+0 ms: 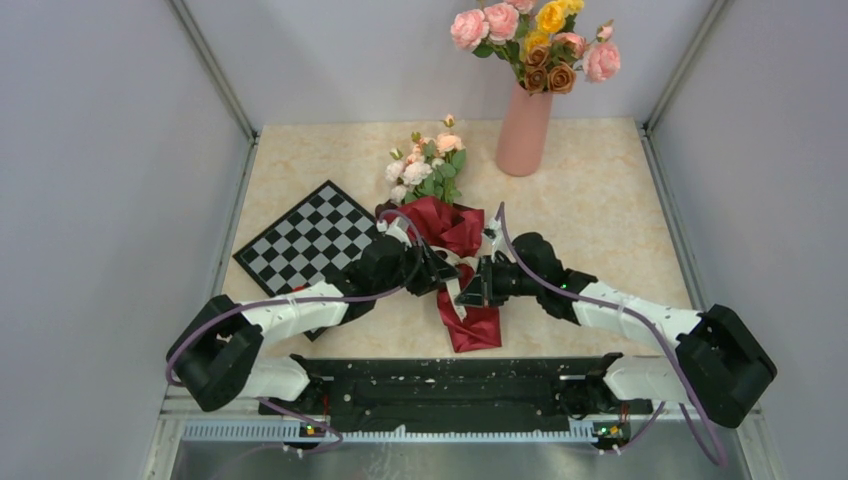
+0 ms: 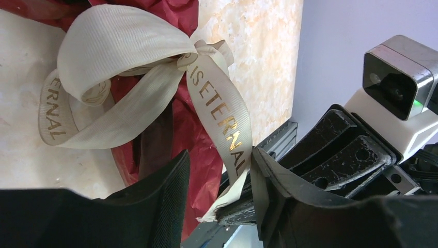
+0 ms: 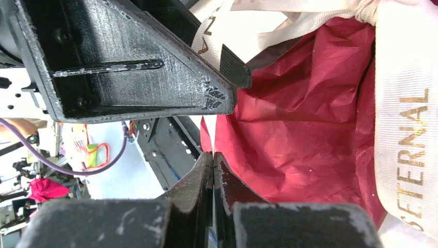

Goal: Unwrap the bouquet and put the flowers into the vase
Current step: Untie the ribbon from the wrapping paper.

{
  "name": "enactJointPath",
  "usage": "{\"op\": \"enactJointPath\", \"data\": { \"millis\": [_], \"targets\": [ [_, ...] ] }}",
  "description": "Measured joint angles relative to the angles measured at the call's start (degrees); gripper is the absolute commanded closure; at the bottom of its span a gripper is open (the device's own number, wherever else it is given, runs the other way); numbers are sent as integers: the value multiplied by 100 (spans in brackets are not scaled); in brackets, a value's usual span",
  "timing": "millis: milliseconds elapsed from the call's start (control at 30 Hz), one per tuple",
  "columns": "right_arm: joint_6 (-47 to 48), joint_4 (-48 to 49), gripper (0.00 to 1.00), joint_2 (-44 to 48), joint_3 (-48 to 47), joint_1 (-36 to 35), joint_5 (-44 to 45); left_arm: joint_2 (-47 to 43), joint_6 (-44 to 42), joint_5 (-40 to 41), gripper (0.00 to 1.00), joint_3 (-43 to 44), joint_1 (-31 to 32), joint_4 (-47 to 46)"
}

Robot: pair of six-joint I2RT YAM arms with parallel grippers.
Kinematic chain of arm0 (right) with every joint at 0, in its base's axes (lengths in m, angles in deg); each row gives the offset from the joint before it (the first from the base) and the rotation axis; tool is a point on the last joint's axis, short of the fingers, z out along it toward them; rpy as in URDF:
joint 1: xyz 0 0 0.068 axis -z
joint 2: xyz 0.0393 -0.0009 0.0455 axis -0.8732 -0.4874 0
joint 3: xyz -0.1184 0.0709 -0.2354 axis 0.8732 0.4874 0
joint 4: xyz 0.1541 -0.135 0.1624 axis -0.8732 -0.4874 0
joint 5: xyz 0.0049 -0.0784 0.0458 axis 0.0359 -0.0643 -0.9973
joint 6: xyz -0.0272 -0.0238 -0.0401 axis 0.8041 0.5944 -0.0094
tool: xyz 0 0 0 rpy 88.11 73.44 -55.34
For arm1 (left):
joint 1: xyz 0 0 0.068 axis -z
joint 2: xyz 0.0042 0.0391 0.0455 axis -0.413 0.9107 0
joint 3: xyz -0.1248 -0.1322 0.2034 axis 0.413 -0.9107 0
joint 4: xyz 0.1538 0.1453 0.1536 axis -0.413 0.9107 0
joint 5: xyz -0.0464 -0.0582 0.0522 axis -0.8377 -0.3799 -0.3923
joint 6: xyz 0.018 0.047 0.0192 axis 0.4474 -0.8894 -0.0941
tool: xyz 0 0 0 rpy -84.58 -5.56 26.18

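Note:
The bouquet lies mid-table, its flowers (image 1: 425, 165) pointing away from me and its dark red paper (image 1: 452, 228) trailing towards the arms. A cream ribbon (image 2: 124, 57) with gold letters is tied in a bow round the paper (image 2: 181, 15). My left gripper (image 2: 219, 155) (image 1: 443, 272) stands open, and the ribbon's tail hangs down against its right finger (image 2: 279, 191). My right gripper (image 3: 213, 156) (image 1: 468, 288) is shut on the end of that tail, close beside the left one. The salmon-pink vase (image 1: 523, 135) stands at the back right.
Larger pink, yellow and brown roses (image 1: 530, 40) fill the vase. A black-and-white chessboard (image 1: 305, 240) lies left of the bouquet, partly under my left arm. Grey walls enclose the table on three sides.

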Motion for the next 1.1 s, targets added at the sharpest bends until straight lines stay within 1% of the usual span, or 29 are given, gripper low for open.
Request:
{"op": "enactJointPath", "data": {
  "millis": [133,167,367,400,433,467,567,600,667,700,767,900,1100],
  "targets": [
    [-37,50,100,31,0,0,-9,0,72,-26,60,-20,-9,-48],
    [-55,76,100,31,0,0,-13,0,85,-44,64,-20,-13,-66],
    [-83,125,100,31,0,0,-13,2,205,-170,96,-48,-26,-345],
    [-81,118,100,31,0,0,2,2,221,-192,100,-52,-33,-378],
    [-72,98,98,31,0,0,26,2,234,-205,100,-52,-44,-396],
    [-52,66,89,37,-2,0,70,2,221,-236,100,-52,-66,-409],
    [149,-308,58,105,-98,0,328,2,153,-422,100,-52,-184,-396],
    [223,-492,50,138,-173,0,422,2,85,-505,100,-50,-258,-363],
    [402,-874,38,192,-385,-4,636,9,-98,-699,100,-15,-444,-190],
    [487,-1047,34,210,-511,-4,748,20,-247,-815,100,42,-557,-24],
    [673,-1331,28,229,-776,-4,962,63,-509,-984,100,190,-706,297],
    [922,-1698,27,234,-1067,92,1261,262,-1340,-1397,100,820,-960,1298],
    [1047,-2002,24,295,-979,531,1429,673,-2551,-2017,100,1644,-1233,2546]
  ]
}}
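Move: The ribbon tail in my right fingers' grip already runs between my half-open left fingers, within a centimetre of the left hand point. From the left hand, the ribbon's knot is about 5 cm ahead, 2 cm right and 4 cm below, and the left loop some 6 cm ahead, 3 cm left and 3 cm below. The ribbon's other tail hangs roughly 4 cm ahead, 3 cm right and 4 cm below my right hand. I shut my left fingers on the tail while my right hand still holds its end, then let go on the right. My left hand draws the tail about 3 cm left and 2 cm forward, turning clockwise and raising its left side, as my open right hand swings 5 cm forward and 5 cm right, out over the ribbon's other side. ##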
